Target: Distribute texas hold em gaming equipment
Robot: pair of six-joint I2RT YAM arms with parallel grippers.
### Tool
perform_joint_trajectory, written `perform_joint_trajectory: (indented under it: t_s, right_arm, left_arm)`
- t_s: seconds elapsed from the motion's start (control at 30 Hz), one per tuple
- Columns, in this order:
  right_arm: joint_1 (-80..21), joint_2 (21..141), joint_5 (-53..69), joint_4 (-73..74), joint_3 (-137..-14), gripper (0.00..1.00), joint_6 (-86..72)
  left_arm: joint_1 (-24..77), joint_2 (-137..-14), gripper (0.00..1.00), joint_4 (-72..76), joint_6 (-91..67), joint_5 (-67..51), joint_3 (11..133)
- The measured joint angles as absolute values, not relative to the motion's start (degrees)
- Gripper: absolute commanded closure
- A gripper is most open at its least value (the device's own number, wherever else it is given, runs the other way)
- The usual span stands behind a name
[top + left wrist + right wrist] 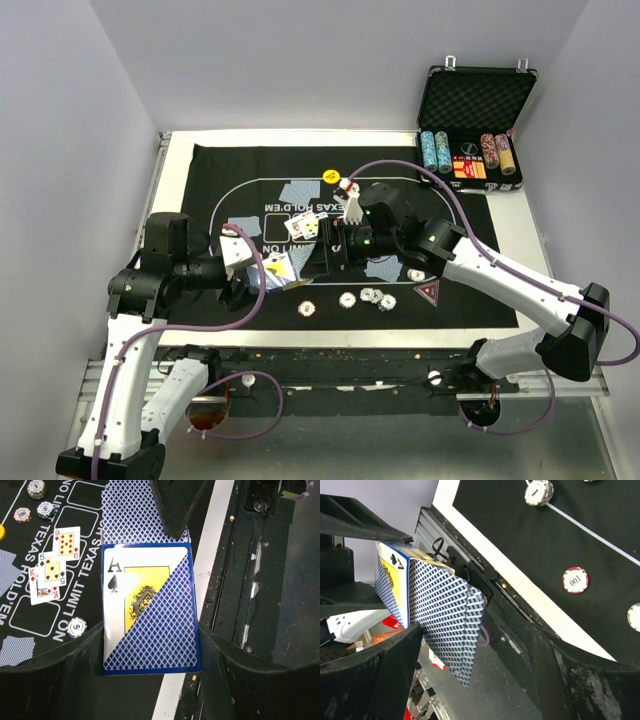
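My left gripper (pixel 150 632) is shut on a blue-backed deck of playing cards (pixel 150 620) with an ace of spades on its face, held above the mat's near edge (pixel 280 270). Opposite it, my right gripper (pixel 475 645) stands open, its jaws on either side of a few blue-backed cards (pixel 447 615) that fan out from the deck's end. Three face-up cards (pixel 52 565) lie in a row mid-mat. Face-down cards (pixel 297 190) lie in pairs around them. Striped poker chips (pixel 370 296) sit along the near edge of the mat, with a dark red triangular marker (pixel 428 291) and a yellow button (pixel 331 176) lies near the far edge.
The black felt mat (pixel 480 300) covers most of the white table. An open black foam-lined case (pixel 478 100) at the back right holds several chip stacks. My two arms meet over the mat's near middle. Metal rails run below the table's front edge (pixel 250 605).
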State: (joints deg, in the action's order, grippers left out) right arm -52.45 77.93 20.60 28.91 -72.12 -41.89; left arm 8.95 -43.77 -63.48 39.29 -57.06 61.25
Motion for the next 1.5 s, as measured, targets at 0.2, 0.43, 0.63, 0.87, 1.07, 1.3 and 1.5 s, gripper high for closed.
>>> perform_joint_trajectory:
  t_s: [0.2,0.43,0.63,0.87,1.07,1.3,1.5]
  right_arm:
    - [-52.53,77.69,18.22,28.77,-72.12,0.19,-42.48]
    - [-52.56,76.44,13.17,31.11,-72.73,0.29,-41.91]
    - [-52.56,75.85,8.97,34.20,-74.59,0.36,-40.66]
    - [-52.56,75.68,6.90,36.53,-76.93,0.47,-40.18]
    - [-52.56,75.46,6.85,36.62,-77.76,0.56,-40.21]
    - [-52.56,75.24,6.39,36.62,-77.76,0.76,-40.53]
    - [-52.56,74.00,4.51,36.64,-77.76,0.94,-41.45]
  left_arm:
    - [8.80,-43.79,0.80,-63.46,39.27,-57.01,61.14]
    - [8.80,-43.77,0.80,-63.42,39.11,-57.01,61.14]
    - [8.80,-43.77,0.80,-63.13,38.89,-57.08,61.14]
    - [8.80,-43.77,0.80,-63.02,38.85,-57.23,61.14]
    - [8.80,-43.62,0.80,-63.00,38.85,-57.25,61.14]
    - [8.80,-43.46,0.80,-62.98,38.87,-57.25,61.14]
    - [8.80,-43.44,0.80,-63.00,38.87,-57.25,61.14]
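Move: The blue-backed cards sticking out of the card box lie roughly 3 cm to the right hand's left, 2 cm back and about level. The box is some 9 cm to its left and 4 cm back. On the mat, some 12 cm below, the face-up cards lie about 10 cm ahead and 3 cm left, the red 100 chip 9 cm back and 3 cm left. From the left hand, those protruding cards lie about 9 cm right and 2 cm ahead. The right fingers, nearly wide open around the outer end of the protruding cards, close almost fully and pinch the cards' loose corner, while the hand works about 3 cm forward and 3 cm to the right, then rises some 3 cm, its wrist turning roughly 15 degrees, mostly clockwise. The left hand stays put and keeps its grip on the card box. ##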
